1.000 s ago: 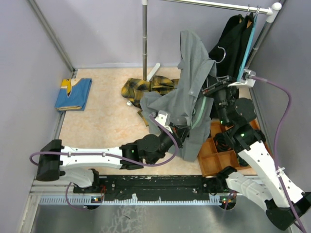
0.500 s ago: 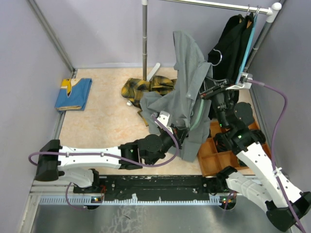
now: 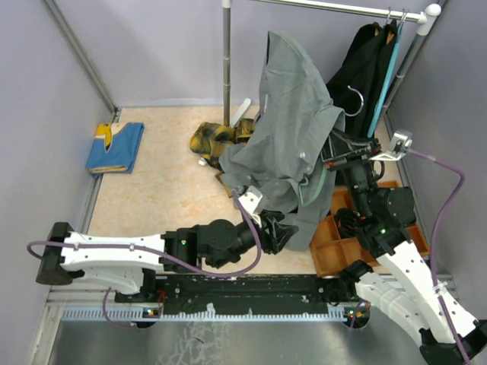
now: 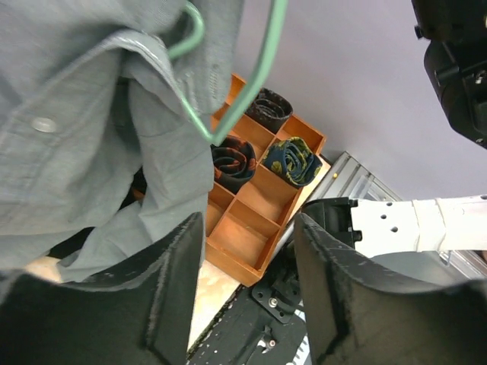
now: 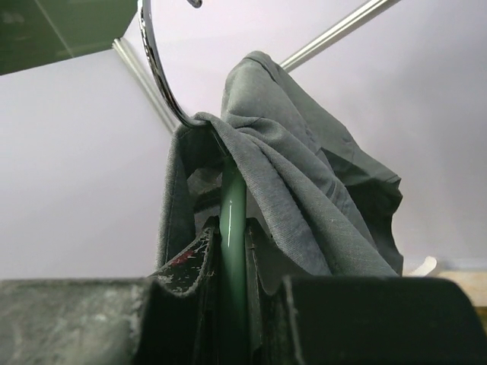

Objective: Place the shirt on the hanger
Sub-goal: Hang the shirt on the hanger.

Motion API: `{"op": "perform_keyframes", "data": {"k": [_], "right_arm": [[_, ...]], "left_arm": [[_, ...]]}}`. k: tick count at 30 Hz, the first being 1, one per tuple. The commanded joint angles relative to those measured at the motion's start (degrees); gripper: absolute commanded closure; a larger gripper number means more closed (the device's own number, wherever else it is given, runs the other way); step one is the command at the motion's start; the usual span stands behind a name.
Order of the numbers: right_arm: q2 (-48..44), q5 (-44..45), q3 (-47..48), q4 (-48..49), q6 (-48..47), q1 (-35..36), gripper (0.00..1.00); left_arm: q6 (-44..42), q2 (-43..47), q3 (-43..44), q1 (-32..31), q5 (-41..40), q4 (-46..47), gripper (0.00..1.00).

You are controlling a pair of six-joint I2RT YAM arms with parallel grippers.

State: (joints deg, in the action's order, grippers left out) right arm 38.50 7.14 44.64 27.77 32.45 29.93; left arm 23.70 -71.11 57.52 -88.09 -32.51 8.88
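Note:
The grey shirt [image 3: 293, 133] hangs draped over the pale green hanger [image 3: 324, 181], whose metal hook [image 3: 354, 94] sticks out to the right. My right gripper [image 3: 335, 158] is shut on the hanger, holding it up in the air. The right wrist view shows the green bar [image 5: 232, 228] clamped between the jaws of the right gripper [image 5: 233, 237], with shirt cloth [image 5: 304, 190] over it and the hook [image 5: 156, 68] above. My left gripper [image 3: 283, 232] is open just under the shirt's hem. In its wrist view, the left gripper [image 4: 247, 228] holds nothing, with the shirt [image 4: 76, 137] and a hanger loop [image 4: 259, 76] above.
An orange compartment tray [image 3: 335, 247] with rolled ties [image 4: 289, 160] sits under the shirt at the right. A plaid garment [image 3: 217, 141] lies by the upright pole [image 3: 226, 61]. A blue cloth [image 3: 114, 147] lies at the left. Black clothes [image 3: 365, 65] hang from the rail [image 3: 335, 7].
My left gripper has opened, let go of the shirt and drawn back toward me. The right arm has lifted the hanger, so the shirt hangs higher and spreads wider.

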Motion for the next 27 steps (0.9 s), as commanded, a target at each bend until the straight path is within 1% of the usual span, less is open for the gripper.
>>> {"op": "perform_keyframes", "data": {"k": [1,5,9,11,15,18,21,24,27], "right_arm": [[-3.6,-4.0,-0.5,7.2,-2.0,-0.3,1.0],[-5.2,-8.4,-2.2,5.2,-3.8,-0.3,1.0],[-7.0,-13.7,-2.8,2.7,-5.7,-0.3,1.0],[-7.8,-16.8,-2.4,0.6,-7.1,-0.3,1.0],[-10.0,-22.8,-1.0,-5.7,-9.4,-0.3,1.0],[-12.3,-27.1,-0.8,-9.6,-10.0,-0.3,1.0],[-14.3,-29.5,-0.2,-13.8,-11.4,-0.3,1.0],[-15.9,-31.6,0.6,-18.0,-13.3,-0.3,1.0],[-17.0,-32.9,1.0,-20.9,-15.8,-0.3,1.0]], "left_arm": [[-2.5,3.7,2.9,0.2,-1.5,-5.6,0.39],[-5.9,4.3,7.6,0.2,-3.7,-10.8,0.3],[-11.0,2.5,15.8,0.2,-4.8,-17.0,0.24],[-13.9,1.8,19.2,0.2,-5.3,-21.0,0.12],[-19.1,1.9,26.1,0.2,-5.8,-29.4,0.06],[-23.7,3.1,30.5,0.2,-5.9,-36.3,0.05],[-27.3,3.9,35.2,0.2,-6.6,-43.4,0.05],[-27.9,3.8,39.4,0.2,-11.6,-48.7,0.06],[-27.9,4.4,40.6,0.2,-15.6,-49.9,0.09]]}}
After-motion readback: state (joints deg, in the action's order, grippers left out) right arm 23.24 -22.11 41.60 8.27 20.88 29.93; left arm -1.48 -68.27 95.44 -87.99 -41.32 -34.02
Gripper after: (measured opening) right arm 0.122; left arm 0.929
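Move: The left hand is empty and half open. The shirt's middle lies about 20 cm ahead of it and 12 cm above, with the hanger's exposed lower end roughly 9 cm ahead, 4 cm to the right and 8 cm up. The right hand already pinches the hanger's neck, with the shirt's middle some 6 cm ahead, 9 cm left and 4 cm lower; the hanging black jacket is about 20 cm ahead, 11 cm right and 12 cm lower. Keeping its grip on the hanger's neck, the right hand draws hanger and shirt back about 10 cm from the black jacket, sinking and easing left as it rolls left side down and turns counter-clockwise. Meanwhile the empty left hand climbs some 15 cm beside the shirt, swings about 10 cm left and a little forward, tips its fingers upward, rolls left side up and opens nearly wide, closing on the shirt's left part without a grasp. ##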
